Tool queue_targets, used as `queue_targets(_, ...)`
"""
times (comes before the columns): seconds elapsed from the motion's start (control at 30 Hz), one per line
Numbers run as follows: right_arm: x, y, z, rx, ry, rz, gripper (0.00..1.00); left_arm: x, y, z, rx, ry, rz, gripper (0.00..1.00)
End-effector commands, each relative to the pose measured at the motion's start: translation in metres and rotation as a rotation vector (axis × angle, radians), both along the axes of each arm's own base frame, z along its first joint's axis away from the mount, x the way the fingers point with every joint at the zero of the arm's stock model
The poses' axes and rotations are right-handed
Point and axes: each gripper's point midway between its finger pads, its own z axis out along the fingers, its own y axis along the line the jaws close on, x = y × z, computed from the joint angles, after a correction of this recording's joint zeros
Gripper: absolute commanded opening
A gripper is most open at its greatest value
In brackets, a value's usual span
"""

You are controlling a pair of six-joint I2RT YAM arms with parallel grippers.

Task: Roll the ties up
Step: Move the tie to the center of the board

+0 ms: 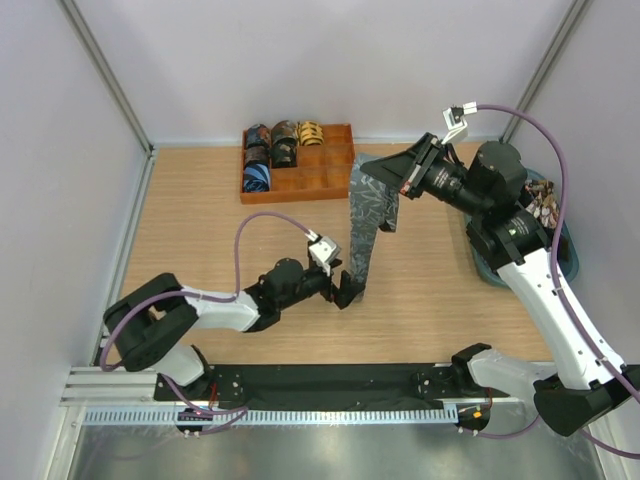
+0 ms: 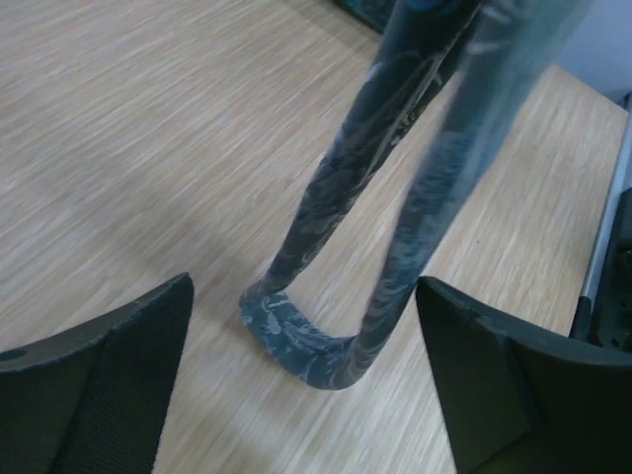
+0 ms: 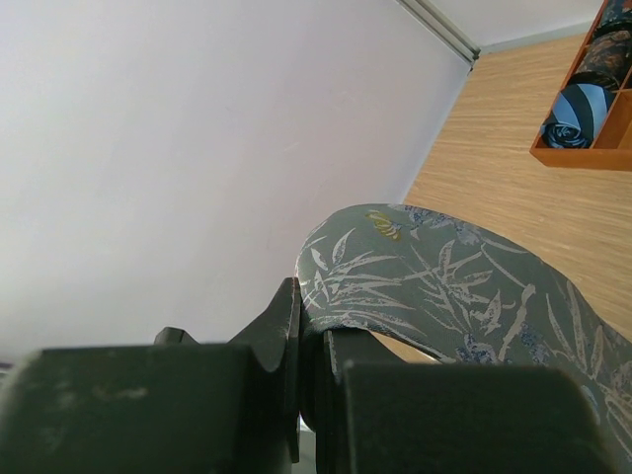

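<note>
A grey-blue leaf-patterned tie (image 1: 365, 215) hangs from my right gripper (image 1: 405, 178), which is raised above the table and shut on its wide end. In the right wrist view the tie (image 3: 444, 276) is pinched between the closed jaws of that gripper (image 3: 311, 346). The tie's lower part folds into a loop (image 2: 306, 346) resting on the wood. My left gripper (image 1: 347, 290) stands open low over the table, and the loop lies between its fingers (image 2: 99, 395) without touching them.
An orange compartment tray (image 1: 330, 185) at the back holds several rolled ties (image 1: 258, 178); its corner (image 3: 583, 153) shows in the right wrist view. A blue basin (image 1: 572, 262) with loose ties (image 1: 545, 205) sits behind the right arm. White walls enclose the table.
</note>
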Motion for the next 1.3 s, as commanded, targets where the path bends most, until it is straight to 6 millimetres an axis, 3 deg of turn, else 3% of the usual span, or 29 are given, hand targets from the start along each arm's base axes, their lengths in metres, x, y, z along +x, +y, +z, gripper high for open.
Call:
queue_targets(0.0, -0.016, -0.005, 0.039, 0.051, -0.102, 0.004, 0.01, -0.005, -0.029, 0.030, -0.104, -0.093, -0.123, 0.90)
queue_targets(0.03, -0.016, -0.006, 0.041, 0.050, -0.108, -0.001, 0.01, -0.017, -0.035, 0.022, -0.109, -0.078, -0.202, 0.82)
queue_targets(0.13, -0.010, -0.007, 0.041, 0.026, -0.121, -0.024, 0.01, -0.027, -0.041, 0.022, -0.143, -0.062, -0.254, 0.42)
queue_targets(0.17, -0.008, -0.009, 0.041, 0.016, -0.127, -0.040, 0.01, -0.030, -0.041, 0.021, -0.145, -0.055, -0.264, 0.25)
queue_targets(0.27, 0.007, -0.021, 0.032, -0.059, -0.147, -0.142, 0.01, -0.035, -0.028, 0.018, -0.162, 0.010, -0.218, 0.05)
queue_targets(0.33, 0.020, -0.033, 0.019, -0.149, -0.159, -0.226, 0.01, -0.045, -0.015, 0.031, -0.202, 0.061, -0.198, 0.01)
queue_targets(0.37, 0.028, -0.043, 0.007, -0.194, -0.134, -0.289, 0.01, -0.052, -0.008, 0.016, -0.152, 0.129, -0.190, 0.00)
queue_targets(0.4, 0.030, -0.048, 0.001, -0.221, -0.135, -0.315, 0.01, -0.057, -0.001, 0.030, -0.167, 0.138, -0.186, 0.00)
queue_targets(0.47, 0.038, -0.054, -0.024, -0.281, -0.106, -0.351, 0.01, -0.068, 0.012, 0.015, -0.110, 0.236, -0.167, 0.00)
queue_targets(0.5, 0.037, -0.054, -0.031, -0.292, -0.106, -0.345, 0.01, -0.073, 0.020, 0.026, -0.129, 0.242, -0.158, 0.00)
queue_targets(0.53, 0.040, -0.052, -0.050, -0.316, -0.081, -0.336, 0.01, -0.075, 0.025, 0.023, -0.115, 0.279, -0.137, 0.00)
queue_targets(0.57, 0.041, -0.052, -0.055, -0.320, -0.089, -0.336, 0.01, -0.084, 0.036, 0.005, -0.044, 0.376, -0.114, 0.00)
queue_targets(0.7, 0.041, -0.042, -0.088, -0.338, -0.077, -0.274, 0.01, -0.113, 0.054, 0.005, -0.006, 0.506, -0.137, 0.00)
queue_targets(0.77, 0.046, -0.039, -0.103, -0.366, -0.074, -0.263, 0.01, -0.118, 0.065, 0.002, -0.001, 0.549, -0.101, 0.00)
queue_targets(0.87, 0.067, -0.048, -0.114, -0.433, -0.078, -0.307, 0.01, -0.120, 0.070, 0.004, 0.011, 0.576, -0.079, 0.00)
queue_targets(0.9, 0.075, -0.050, -0.116, -0.449, -0.087, -0.304, 0.01, -0.117, 0.067, 0.013, 0.004, 0.556, -0.082, 0.00)
queue_targets(0.93, 0.085, -0.057, -0.103, -0.416, -0.120, -0.285, 0.01, -0.113, 0.065, 0.015, 0.011, 0.550, -0.076, 0.00)
queue_targets(1.0, 0.110, -0.062, -0.106, -0.385, -0.104, -0.249, 0.01, -0.105, 0.056, 0.033, -0.004, 0.519, -0.080, 0.00)
queue_targets(1.03, 0.119, -0.069, -0.082, -0.353, -0.158, -0.224, 0.01, -0.103, 0.051, 0.037, -0.003, 0.519, -0.087, 0.00)
queue_targets(1.07, 0.129, -0.071, -0.073, -0.352, -0.187, -0.216, 0.01, -0.099, 0.040, 0.047, -0.004, 0.521, -0.109, 0.00)
queue_targets(1.1, 0.144, -0.072, -0.079, -0.376, -0.178, -0.212, 0.01, -0.097, 0.035, 0.048, 0.000, 0.529, -0.113, 0.00)
queue_targets(1.13, 0.153, -0.074, -0.058, -0.410, -0.251, -0.224, 0.07, -0.095, 0.030, 0.050, -0.002, 0.538, -0.111, 0.00)
queue_targets(1.2, 0.174, -0.075, -0.076, -0.444, -0.225, -0.243, 0.32, -0.091, 0.022, 0.047, -0.002, 0.565, -0.113, 0.00)
queue_targets(1.23, 0.183, -0.079, -0.090, -0.457, -0.187, -0.267, 0.74, -0.090, 0.020, 0.047, -0.012, 0.579, -0.107, 0.00)
queue_targets(1.27, 0.192, -0.087, -0.106, -0.475, -0.144, -0.312, 0.83, -0.090, 0.020, 0.041, -0.005, 0.595, -0.097, 0.00)
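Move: The left gripper, wide open, has the hanging lower end of the tie about 4 cm to its right and 1 cm back, level with the fingers; the wooden tray stands some 43 cm ahead, 14 cm to the left and 10 cm lower. The right gripper already pinches the tie's upper end; the centre of the board it is bringing the tie to lies roughly 13 cm ahead, 7 cm left and 45 cm below, the same tray some 40 cm ahead, 17 cm left and 43 cm below. Ease the left gripper a few centimetres right and back and shut it on the tie's lower end, then draw that end back and left, to about 11 cm behind the start, tilting the wrist some 30 degrees, before easing forward and right. Meanwhile lower the right gripper about 15 cm, tipping its fingers down, then sweep it forward with a drift right and start opening it at the end. ##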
